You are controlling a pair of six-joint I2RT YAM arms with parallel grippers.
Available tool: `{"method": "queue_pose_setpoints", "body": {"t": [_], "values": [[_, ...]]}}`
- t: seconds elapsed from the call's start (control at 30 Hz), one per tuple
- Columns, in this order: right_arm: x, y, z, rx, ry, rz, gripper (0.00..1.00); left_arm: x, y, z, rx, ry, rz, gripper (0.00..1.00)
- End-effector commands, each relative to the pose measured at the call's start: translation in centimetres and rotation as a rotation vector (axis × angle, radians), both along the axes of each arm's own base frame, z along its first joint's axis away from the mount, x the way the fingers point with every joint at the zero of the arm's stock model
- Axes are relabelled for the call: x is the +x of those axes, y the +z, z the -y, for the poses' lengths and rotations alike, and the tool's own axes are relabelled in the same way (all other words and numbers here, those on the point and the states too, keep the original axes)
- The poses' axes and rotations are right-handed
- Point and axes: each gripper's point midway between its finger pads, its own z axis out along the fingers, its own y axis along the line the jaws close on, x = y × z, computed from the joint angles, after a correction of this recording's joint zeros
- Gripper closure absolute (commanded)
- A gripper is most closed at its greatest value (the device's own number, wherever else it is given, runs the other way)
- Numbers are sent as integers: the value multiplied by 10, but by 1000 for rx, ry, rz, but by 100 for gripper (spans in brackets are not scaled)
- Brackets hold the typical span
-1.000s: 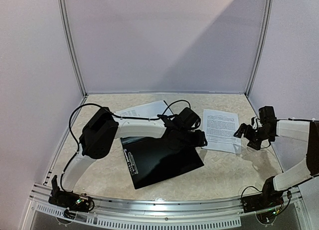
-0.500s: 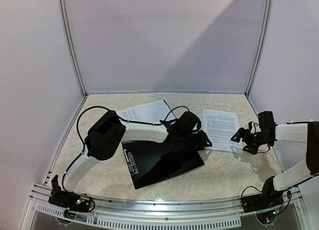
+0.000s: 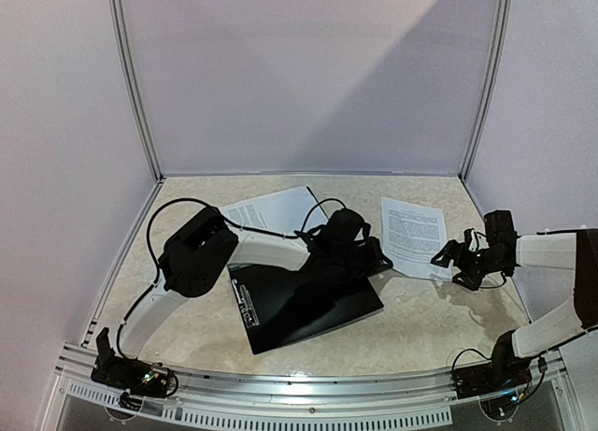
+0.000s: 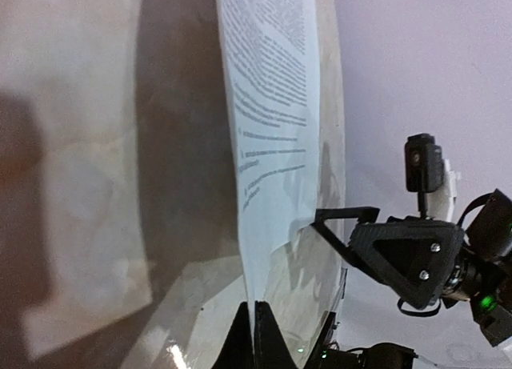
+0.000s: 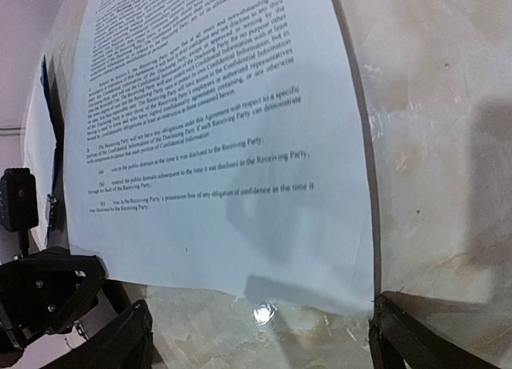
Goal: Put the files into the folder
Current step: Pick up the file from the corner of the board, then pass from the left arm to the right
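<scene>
The black folder (image 3: 313, 309) lies closed and flat in front of the left arm, its metal clip (image 3: 245, 305) along the left edge. One of the files, a printed sheet (image 3: 414, 233), lies right of it. My left gripper (image 3: 377, 262) is shut on that sheet's near left edge. In the left wrist view the sheet (image 4: 268, 105) runs edge-on down into the closed fingertips (image 4: 254, 319). My right gripper (image 3: 447, 259) is open at the sheet's near right corner. In the right wrist view its fingers straddle the sheet's near edge (image 5: 240, 249). A second sheet (image 3: 271, 208) lies behind the left arm.
The marbled table (image 3: 420, 328) is walled by pale panels with metal posts (image 3: 134, 85) at the back corners. An aluminium rail (image 3: 308, 394) runs along the near edge with both arm bases. The left arm's cable (image 3: 154, 227) loops over the table's left side.
My left gripper has closed on the sheet's edge and moved slightly right. My right gripper has come down and left to the sheet's near right corner, still open.
</scene>
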Motion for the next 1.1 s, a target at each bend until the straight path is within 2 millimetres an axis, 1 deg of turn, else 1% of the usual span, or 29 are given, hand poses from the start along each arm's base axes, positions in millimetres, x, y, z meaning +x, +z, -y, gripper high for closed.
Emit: {"method": "queue_pose_setpoints", "body": {"t": [0.0, 0.03, 0.1, 0.13, 0.2, 0.23, 0.27, 0.37, 0.43, 0.47, 0.6, 0.73, 0.93, 0.97, 1.03, 1.07], "values": [[-18, 2, -14, 112, -14, -31, 7, 11, 43, -1, -149, 25, 60, 100], [-20, 7, -18, 146, -18, -13, 7, 11, 53, -2, -163, 31, 72, 100], [-23, 15, -23, 205, -51, 13, 7, 13, 67, -7, -165, 47, 94, 100], [-25, 17, -24, 239, -86, 13, 7, 12, 71, -10, -165, 54, 97, 100], [-25, 33, -24, 278, -131, 84, 8, 10, 76, -17, -167, 74, 89, 100], [-26, 36, -23, 298, -165, 89, 8, 9, 79, -22, -179, 90, 77, 100], [-27, 43, -22, 302, -184, 117, 8, 7, 86, -25, -210, 104, 74, 100], [-33, 47, -21, 345, -245, 133, 8, 2, 93, -36, -241, 144, 49, 100], [-38, 47, -30, 384, -247, 137, 9, -3, 99, -37, -256, 150, 41, 100], [-41, 44, -33, 404, -258, 124, 9, -5, 101, -36, -261, 148, 40, 100], [-44, 40, -55, 490, -225, 96, 9, -12, 106, -34, -260, 147, 42, 100], [-41, 46, -70, 576, -205, 99, 9, -17, 103, -33, -261, 140, 24, 100], [-31, 59, -80, 745, -232, 103, 8, -33, 105, -32, -272, 112, 8, 100], [-28, 57, -81, 749, -242, 95, 8, -35, 106, -32, -274, 109, 5, 100], [-22, 59, -81, 766, -257, 108, 9, -38, 106, -32, -275, 102, -2, 100], [-20, 57, -82, 774, -267, 101, 10, -39, 106, -30, -278, 96, -4, 100]]}}
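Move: Pinched at its near-left corner already, the file has its middle about 12 cm ahead and 9 cm right of the left hand, some 3 cm lower. From that same hand the black folder lies roughly 8 cm back and 24 cm left, and the filed sheet 19 cm ahead and 35 cm left. From the open right hand, the file's middle is around 13 cm ahead and 9 cm left; its near-right corner sits about 2 cm back and 2 cm right. Lifting the pinched corner about 10 cm, the left hand drifts left, tips its fingers up some 15 degrees, then eases back and slightly down, keeping its hold. The right hand, fingers wide open, backs off and rises, then dips and sweeps left, some 8 cm in all, rolling nearly 40 degrees so its fingers swing towards the left hand beside the file's raised near edge. ##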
